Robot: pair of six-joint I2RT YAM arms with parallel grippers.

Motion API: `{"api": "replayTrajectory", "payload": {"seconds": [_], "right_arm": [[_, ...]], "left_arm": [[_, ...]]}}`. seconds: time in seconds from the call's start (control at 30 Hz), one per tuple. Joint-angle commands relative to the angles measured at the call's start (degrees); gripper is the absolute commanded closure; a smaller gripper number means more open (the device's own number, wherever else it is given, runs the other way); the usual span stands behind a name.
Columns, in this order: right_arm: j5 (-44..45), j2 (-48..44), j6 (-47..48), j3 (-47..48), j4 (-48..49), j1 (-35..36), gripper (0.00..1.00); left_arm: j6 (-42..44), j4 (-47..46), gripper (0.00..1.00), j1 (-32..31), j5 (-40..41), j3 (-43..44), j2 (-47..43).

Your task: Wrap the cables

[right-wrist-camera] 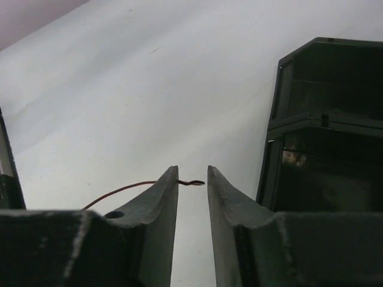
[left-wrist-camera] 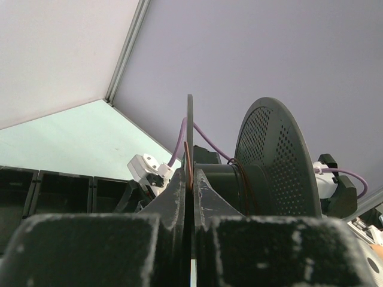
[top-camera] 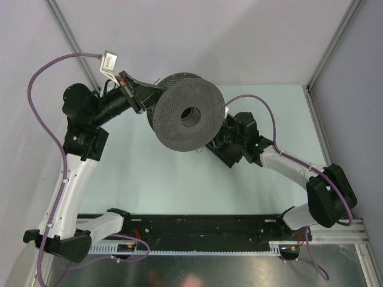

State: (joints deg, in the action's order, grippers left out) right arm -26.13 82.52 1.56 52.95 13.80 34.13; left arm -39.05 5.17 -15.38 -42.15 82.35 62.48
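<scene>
My left gripper [left-wrist-camera: 191, 182] is shut on the thin edge of one flange of the dark grey perforated spool [top-camera: 188, 113], holding it tilted above the table. A few turns of the cable [left-wrist-camera: 242, 179], a thin copper-brown wire, lie round the spool's hub [left-wrist-camera: 218, 179]. In the right wrist view the cable's free end [right-wrist-camera: 119, 190] curves in from the left. Its curled tip lies between the fingertips of my right gripper [right-wrist-camera: 192, 179], whose jaws stand apart with a clear gap. In the top view the right arm's wrist [top-camera: 242, 139] sits just below the spool's right edge.
Black open bins [right-wrist-camera: 323, 125] stand close on the right of my right gripper. A black rail [top-camera: 203, 227] runs along the near edge between the arm bases. Purple hoses [top-camera: 42, 119] loop off both arms. Grey walls enclose the pale green table [top-camera: 167, 185].
</scene>
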Motion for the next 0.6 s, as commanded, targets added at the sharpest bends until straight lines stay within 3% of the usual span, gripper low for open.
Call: {"api": "replayTrajectory", "payload": {"seconds": [0.0,0.07,0.13,0.33,0.57], "right_arm": [[1.5,-0.2,1.5,-0.1,-0.1,-0.1,0.78],[1.2,-0.8,2.7,-0.1,-1.7,-0.3,0.94],[0.9,-1.7,3.5,-0.1,-4.4,-0.3,0.98],[-1.1,-8.0,4.6,-4.8,-10.1,0.5,1.00],[-4.4,-18.9,8.4,-5.9,-13.3,6.9,1.00]], "left_arm": [[-1.3,-4.6,1.00,0.0,2.4,0.4,-1.3],[-1.7,-4.5,1.00,0.6,4.4,-0.6,-1.5],[-2.7,-4.3,1.00,2.7,8.6,-2.4,-1.8],[-2.5,1.5,1.00,7.5,25.1,-6.4,-1.0],[0.4,6.5,1.00,7.5,36.2,-9.8,2.5]]}}
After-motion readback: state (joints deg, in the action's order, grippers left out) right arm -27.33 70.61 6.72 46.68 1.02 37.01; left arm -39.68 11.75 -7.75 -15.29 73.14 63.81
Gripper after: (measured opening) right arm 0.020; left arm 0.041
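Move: The loose cable end lies right between the right hand's parted fingertips. The black tray's middle is about 12 cm ahead of that hand, 3 cm to its right and 16 cm below, and the spool hangs some 24 cm above it, 8 cm back and 5 cm to the left. From the left hand, which already grips the spool's flange, the spool's middle is about 10 cm right, 1 cm back and 3 cm down; the cable end is roughly 7 cm ahead, 15 cm right and 27 cm lower. The right fingers shut on the cable end and pinch it, the hand sinking about 3 cm before it draws the end back towards the base by some 7 cm, off from the black tray, and lifts slightly at the finish. The left hand keeps its grip on the flange and, after a short hold, swings the spool forward, down and left, about 10 cm each way, while its wrist turns some 35 degrees counter-clockwise and tips the fingers downward. ##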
